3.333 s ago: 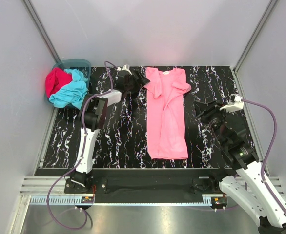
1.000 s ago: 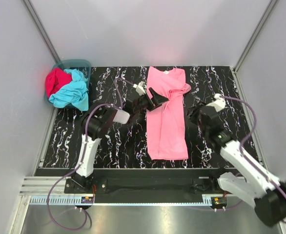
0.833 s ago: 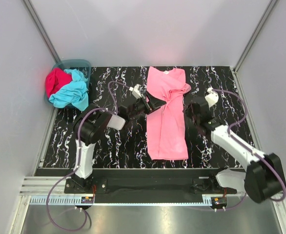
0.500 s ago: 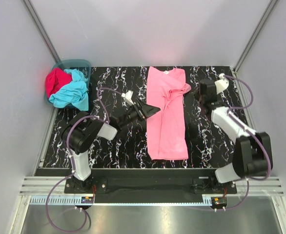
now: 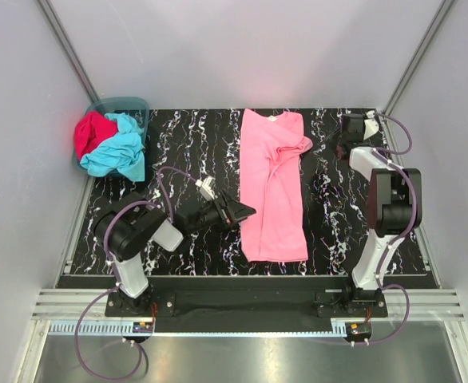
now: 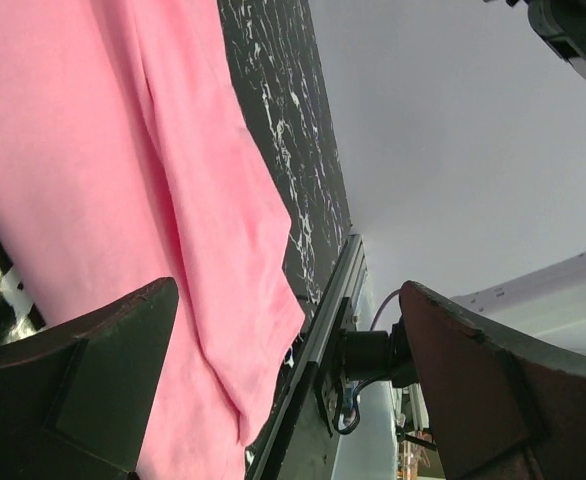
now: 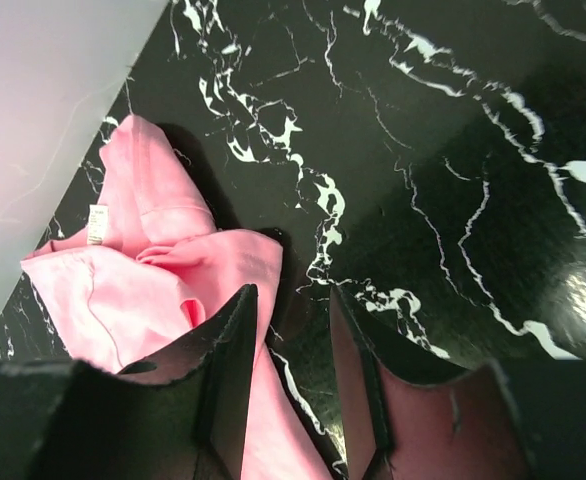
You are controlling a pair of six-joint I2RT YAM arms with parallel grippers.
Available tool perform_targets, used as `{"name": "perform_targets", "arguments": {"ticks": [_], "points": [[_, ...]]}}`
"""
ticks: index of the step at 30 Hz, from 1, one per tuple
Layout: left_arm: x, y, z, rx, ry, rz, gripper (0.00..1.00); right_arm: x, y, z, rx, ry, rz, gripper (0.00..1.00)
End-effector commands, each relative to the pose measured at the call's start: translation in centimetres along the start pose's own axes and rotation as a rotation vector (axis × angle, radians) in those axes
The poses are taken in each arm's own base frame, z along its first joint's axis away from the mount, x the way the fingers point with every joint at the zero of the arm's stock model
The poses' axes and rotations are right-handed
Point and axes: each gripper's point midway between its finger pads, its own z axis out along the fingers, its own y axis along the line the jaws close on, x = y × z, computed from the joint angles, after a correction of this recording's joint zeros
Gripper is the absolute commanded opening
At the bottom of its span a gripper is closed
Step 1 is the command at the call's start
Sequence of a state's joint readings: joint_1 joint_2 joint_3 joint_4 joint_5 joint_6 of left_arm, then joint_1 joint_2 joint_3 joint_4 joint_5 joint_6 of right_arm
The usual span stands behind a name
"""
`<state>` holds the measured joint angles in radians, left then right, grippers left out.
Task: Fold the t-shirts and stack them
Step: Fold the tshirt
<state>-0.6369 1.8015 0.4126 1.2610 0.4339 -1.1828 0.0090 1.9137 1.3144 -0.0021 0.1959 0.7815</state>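
A light pink t-shirt (image 5: 272, 187) lies folded lengthwise down the middle of the black marbled table (image 5: 186, 144). My left gripper (image 5: 248, 212) hovers wide open at the shirt's left edge, near its lower half. In the left wrist view the pink cloth (image 6: 123, 150) fills the space ahead of the empty left gripper (image 6: 288, 370). My right gripper (image 5: 335, 136) is at the back right, beside the bunched right sleeve (image 7: 208, 270). The right gripper (image 7: 293, 350) is partly open, holding nothing, with its left finger (image 7: 228, 370) over the sleeve's edge. The white neck label (image 7: 96, 222) shows.
A teal basket (image 5: 120, 104) stands in the back left corner, holding a crimson t-shirt (image 5: 90, 132) and a turquoise t-shirt (image 5: 118, 152) that spills over its rim. Grey walls close in the table on three sides. A metal rail (image 5: 242, 283) runs along the near edge.
My right arm has swung from the near right up to the back right corner. My left gripper has drawn back toward the near edge along the shirt's left side. The shirt's upper left part has shifted.
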Motion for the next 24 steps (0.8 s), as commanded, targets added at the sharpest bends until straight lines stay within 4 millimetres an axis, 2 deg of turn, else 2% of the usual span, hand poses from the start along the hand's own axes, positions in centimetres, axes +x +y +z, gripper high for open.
{"name": "perform_targets", "arguments": {"ticks": [1,7,10,17,24], "points": [[-1.7,-4.9,-0.8,0.187,-0.089,0.135,0.99,1.0,2.8,1.0,-0.117,0.079,0.039,0.42],[-1.4,-4.7,-1.2,0.186,-0.081,0.137,0.99,4.6,2.3,2.9,-0.14,0.195,0.076,0.41],[-1.2,-4.9,-1.4,0.192,-0.076,0.136,0.99,5.6,2.0,3.8,-0.135,0.223,0.082,0.4],[-1.0,-5.8,-2.5,0.197,-0.078,0.162,0.99,5.5,2.5,5.3,-0.146,0.214,0.067,0.41],[-0.7,-5.6,-3.1,0.174,-0.073,0.181,0.99,5.4,3.3,6.4,-0.172,0.215,0.065,0.41]]}}
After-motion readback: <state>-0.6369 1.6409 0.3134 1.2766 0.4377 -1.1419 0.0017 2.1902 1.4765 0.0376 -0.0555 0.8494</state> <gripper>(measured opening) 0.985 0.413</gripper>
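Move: The right hand, partly open, is some 10 cm above the table; the T-shirt's sleeve tip, sticking out on its right side, lies about 7 cm ahead, 9 cm left and 9 cm below. The shirt's top right corner is roughly 23 cm ahead and 11 cm left of that hand, the collar 23 cm ahead and 23 cm left, both about 10 cm lower. From the left hand, the sleeve tip is about 35 cm ahead, 23 cm right and 9 cm below. The right hand sinks about 8 cm while edging some 4 cm left towards the T-shirt's jutting sleeve tip, rolling and swinging counter-clockwise by about 15 degrees in all, then levels out and reaches forward a few centimetres with its fingers kept partly open; contact with the cloth can't be made out. Meanwhile the left hand, still wide open above the lower part of the shirt, first eases back and a little left, then lifts about 3 cm. ##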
